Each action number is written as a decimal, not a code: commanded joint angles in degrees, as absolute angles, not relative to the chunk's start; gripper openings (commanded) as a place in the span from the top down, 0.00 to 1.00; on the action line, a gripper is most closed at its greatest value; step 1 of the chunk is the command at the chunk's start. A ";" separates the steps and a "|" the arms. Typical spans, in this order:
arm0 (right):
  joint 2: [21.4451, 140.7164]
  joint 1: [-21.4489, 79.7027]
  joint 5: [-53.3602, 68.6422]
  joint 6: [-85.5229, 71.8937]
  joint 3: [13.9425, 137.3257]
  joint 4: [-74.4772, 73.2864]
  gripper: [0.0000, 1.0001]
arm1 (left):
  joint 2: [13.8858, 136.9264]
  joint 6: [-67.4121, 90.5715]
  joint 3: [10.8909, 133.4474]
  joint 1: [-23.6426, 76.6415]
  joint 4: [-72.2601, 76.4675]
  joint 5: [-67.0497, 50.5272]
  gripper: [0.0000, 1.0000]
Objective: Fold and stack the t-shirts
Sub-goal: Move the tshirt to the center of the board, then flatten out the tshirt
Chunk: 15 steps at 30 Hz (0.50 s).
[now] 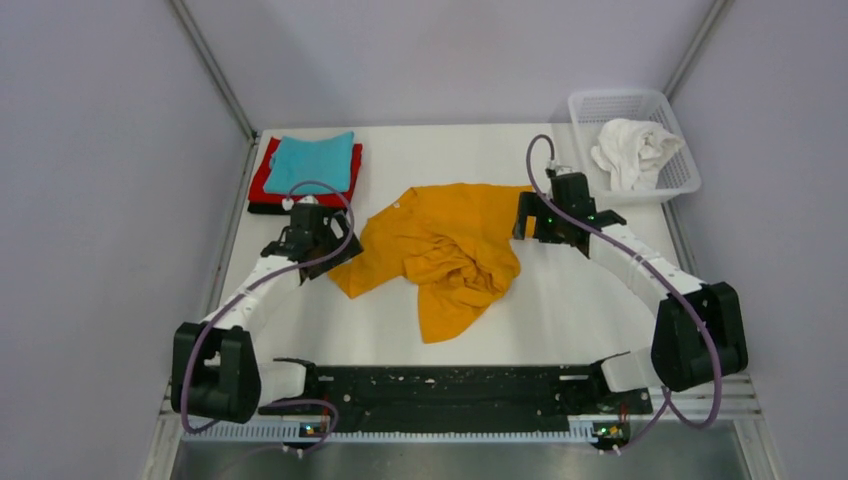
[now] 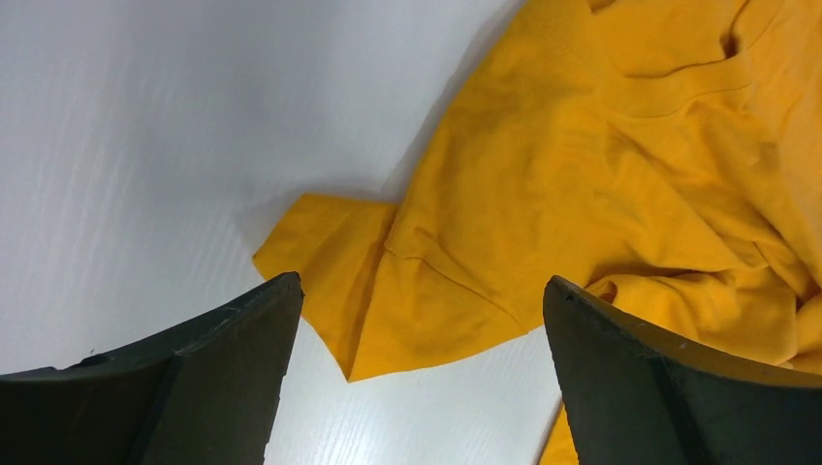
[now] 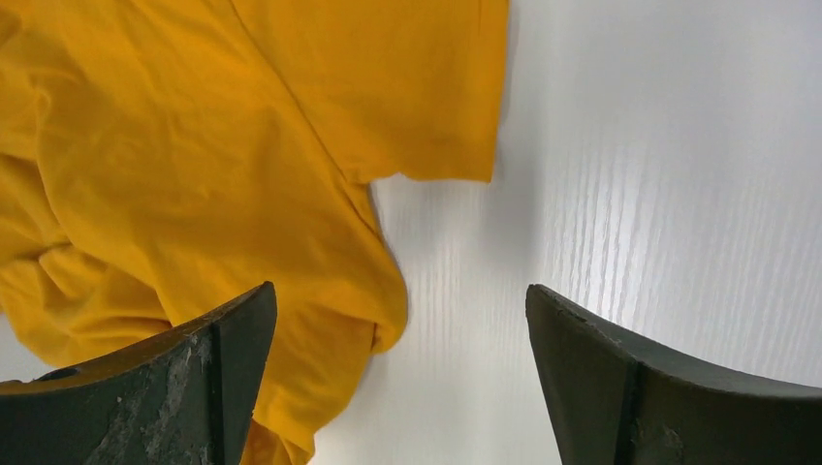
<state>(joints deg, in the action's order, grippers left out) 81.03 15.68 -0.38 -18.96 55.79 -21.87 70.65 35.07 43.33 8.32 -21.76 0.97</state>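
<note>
The orange t-shirt [image 1: 445, 250] lies crumpled in the middle of the table; it also shows in the left wrist view [image 2: 582, 174] and the right wrist view [image 3: 242, 165]. My left gripper [image 1: 335, 245] is open and empty, just above the shirt's left sleeve [image 2: 339, 262]. My right gripper [image 1: 527, 222] is open and empty, at the shirt's right sleeve [image 3: 407, 87]. A folded teal t-shirt [image 1: 312, 160] lies on a red one [image 1: 262, 180] and a black one [image 1: 262, 208] at the back left. The white t-shirt [image 1: 632, 150] lies bunched in the basket.
A white plastic mesh basket [image 1: 610, 104] stands at the back right corner. The table [image 1: 570, 300] is white, with grey walls on the left, back and right. The arms' black base rail [image 1: 450, 385] runs along the near edge.
</note>
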 commanded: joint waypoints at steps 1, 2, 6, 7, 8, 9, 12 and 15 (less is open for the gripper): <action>77.10 17.01 -4.39 -20.28 51.11 -17.17 0.02 | 73.04 36.21 43.19 8.43 -18.70 -2.38 0.01; 77.13 17.05 -4.84 -20.90 50.91 -16.25 0.03 | 74.44 36.19 44.06 8.44 -18.59 -3.21 0.01; 80.30 17.01 -4.10 -21.09 53.22 -13.17 0.03 | 78.93 36.21 45.95 8.77 -17.99 -5.74 0.01; 82.07 17.00 -4.36 -21.06 54.26 -13.17 0.03 | 79.66 36.17 45.89 8.77 -17.16 -6.10 0.01; 83.81 17.04 -4.46 -20.73 55.34 -13.20 0.03 | 80.47 35.86 46.21 8.91 -16.33 -7.05 0.01; 85.49 17.05 -4.71 -20.34 56.42 -13.05 0.03 | 81.39 35.40 46.83 9.11 -15.11 -8.01 0.01; 91.07 17.05 -7.12 -19.05 59.85 -11.99 0.03 | 85.08 33.48 50.55 10.81 -13.16 -7.49 0.01; 96.50 17.04 -8.73 -18.28 64.16 -11.00 0.03 | 90.63 31.77 56.38 12.23 -15.13 -4.18 0.01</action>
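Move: The t-shirt's left part lies about 8 cm to the right of the left hand, 7 cm ahead and 8 cm below, with the left sleeve almost straight under that hand. The stack of folded shirts stands roughly 25 cm ahead and 9 cm left of it. From the right hand, the right sleeve is some 10 cm ahead, 2 cm left and 10 cm down; the basket is about 28 cm ahead and 26 cm right. Sinking over the spread shirt, both hands come down some 4 cm with fingers wide open. The left travels mainly down, then slides about 4 cm right with a late push forward, from over the left sleeve towards the shirt's left part, tipping slightly down and turning a little clockwise. The right first draws back a touch, then heads forward and down towards the right sleeve. ##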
